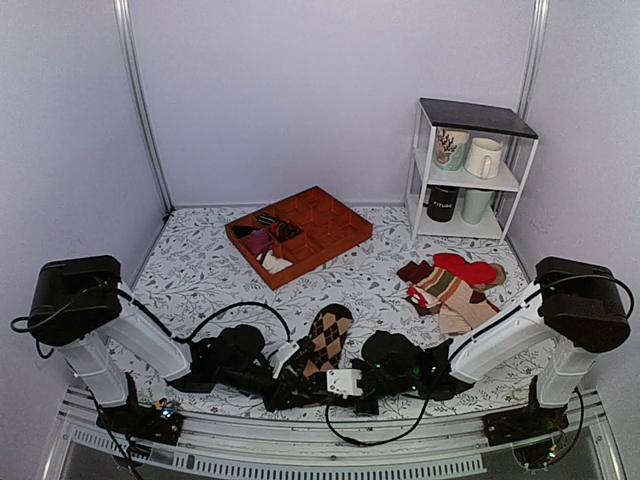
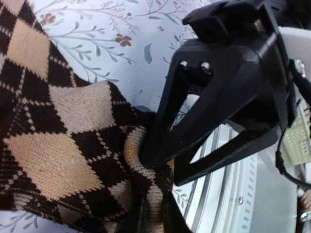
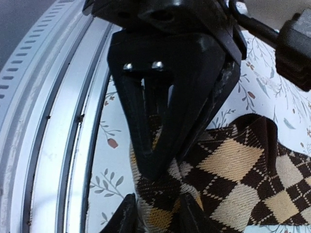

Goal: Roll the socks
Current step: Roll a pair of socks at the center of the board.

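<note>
The socks [image 1: 326,336], dark brown with tan argyle diamonds, lie lengthwise at the table's near middle. Their near end is bunched between the two grippers, which meet tip to tip. My left gripper [image 1: 298,384] comes in from the left. In the left wrist view it [image 2: 156,222] is shut on a fold of the socks [image 2: 63,145]. My right gripper [image 1: 348,384] comes in from the right. In the right wrist view its fingers [image 3: 156,219] press both sides of the bunched socks [image 3: 233,179], just below the left gripper's tips.
A brown divided tray [image 1: 335,238] holding small bundles sits at the back. A pile of red, striped and beige socks [image 1: 455,285] lies to the right. A white shelf [image 1: 470,170] with mugs stands back right. The metal rail [image 1: 330,445] of the table's near edge runs right beside both grippers.
</note>
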You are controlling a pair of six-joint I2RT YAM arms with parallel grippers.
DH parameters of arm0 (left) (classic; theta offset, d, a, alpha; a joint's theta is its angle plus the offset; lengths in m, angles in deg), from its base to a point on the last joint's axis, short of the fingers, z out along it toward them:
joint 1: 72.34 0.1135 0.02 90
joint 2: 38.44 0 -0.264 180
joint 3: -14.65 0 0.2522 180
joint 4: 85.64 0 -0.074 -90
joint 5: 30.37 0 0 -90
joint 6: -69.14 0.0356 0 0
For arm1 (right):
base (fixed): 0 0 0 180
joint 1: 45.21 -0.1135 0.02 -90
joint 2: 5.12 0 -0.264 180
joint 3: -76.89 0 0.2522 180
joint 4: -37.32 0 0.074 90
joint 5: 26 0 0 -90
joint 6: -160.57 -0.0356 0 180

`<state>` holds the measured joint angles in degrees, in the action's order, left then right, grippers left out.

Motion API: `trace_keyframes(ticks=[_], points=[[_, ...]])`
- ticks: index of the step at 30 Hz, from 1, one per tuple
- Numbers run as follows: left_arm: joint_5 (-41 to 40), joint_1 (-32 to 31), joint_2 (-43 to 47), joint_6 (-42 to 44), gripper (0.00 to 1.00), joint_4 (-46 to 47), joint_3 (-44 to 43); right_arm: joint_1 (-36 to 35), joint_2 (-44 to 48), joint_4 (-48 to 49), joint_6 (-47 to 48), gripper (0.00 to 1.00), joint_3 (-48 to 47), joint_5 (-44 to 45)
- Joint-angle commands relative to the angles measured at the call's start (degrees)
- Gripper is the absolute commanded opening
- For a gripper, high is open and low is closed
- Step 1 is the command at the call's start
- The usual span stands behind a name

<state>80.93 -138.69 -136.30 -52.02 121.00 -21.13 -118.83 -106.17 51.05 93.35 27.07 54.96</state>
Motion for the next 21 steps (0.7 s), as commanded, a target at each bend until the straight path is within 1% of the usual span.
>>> trace_keyframes(ticks=[1, 4, 6, 9, 12, 14, 15, 18, 21], points=[[-0.6, 0.0, -2.4, 0.9, 0.16, -12.1, 2.4, -0.5, -4.9, -10.0, -4.0, 0.22, -3.0, 2.7], [-3.0, 0.0, 0.4, 2.4, 0.32, -13.6, 2.8, -0.6, -5.4, -13.6, -8.5, 0.13, -3.7, 2.0], [-6.0, 0.0, 3.9, 3.6, 0.38, -15.6, 3.2, -0.6, -5.4, -16.0, -11.3, 0.10, -4.0, 0.0], [-12.4, 0.0, 11.3, 5.2, 0.44, -19.2, 4.3, -0.4, -5.7, -18.6, -15.7, 0.08, -4.7, -3.6], [-18.2, -0.3, 19.1, 6.6, 0.45, -20.8, 6.0, 0.5, -7.4, -22.5, -19.8, 0.08, -7.0, -8.1], [-22.4, -1.6, 24.7, 7.5, 0.45, -20.9, 7.6, 1.5, -9.0, -25.7, -21.9, 0.07, -9.3, -11.1], [-25.6, -3.1, 27.2, 8.0, 0.46, -20.8, 8.7, 2.3, -9.8, -27.5, -23.6, 0.08, -10.5, -13.1], [-31.7, -6.7, 33.5, 10.0, 0.47, -20.0, 10.4, 5.0, -12.9, -34.4, -28.0, 0.08, -15.4, -18.6], [-36.2, -10.6, 36.9, 12.6, 0.47, -16.9, 11.9, 7.1, -15.1, -38.2, -31.4, 0.08, -18.0, -23.1]])
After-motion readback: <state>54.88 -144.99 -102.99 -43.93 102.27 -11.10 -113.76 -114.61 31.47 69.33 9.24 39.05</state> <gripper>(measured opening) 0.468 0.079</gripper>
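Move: The rolled near end of the argyle socks is already pinched at its left end by the left hand, with its middle about 3 cm to that hand's right, level and at its height. From the right hand, the roll's middle lies some 2 cm to the left, also level, between the still-open fingers. The flat rest of the socks is centred about 14 cm straight ahead of the right hand and 2 cm lower; the sock pile is some 33 cm ahead and 33 cm to its right. The right hand finishes closing on the right part of the sock roll and, keeping its pinch, draws it about 3 cm to the left while its wrist rolls some 30 degrees, the hand's top going forward. Meanwhile the left hand opens to about half, lets go of the roll's left end and pulls away about 6 cm to the left, a little forward, then climbs some 5 cm while its top tips back towards the base. ##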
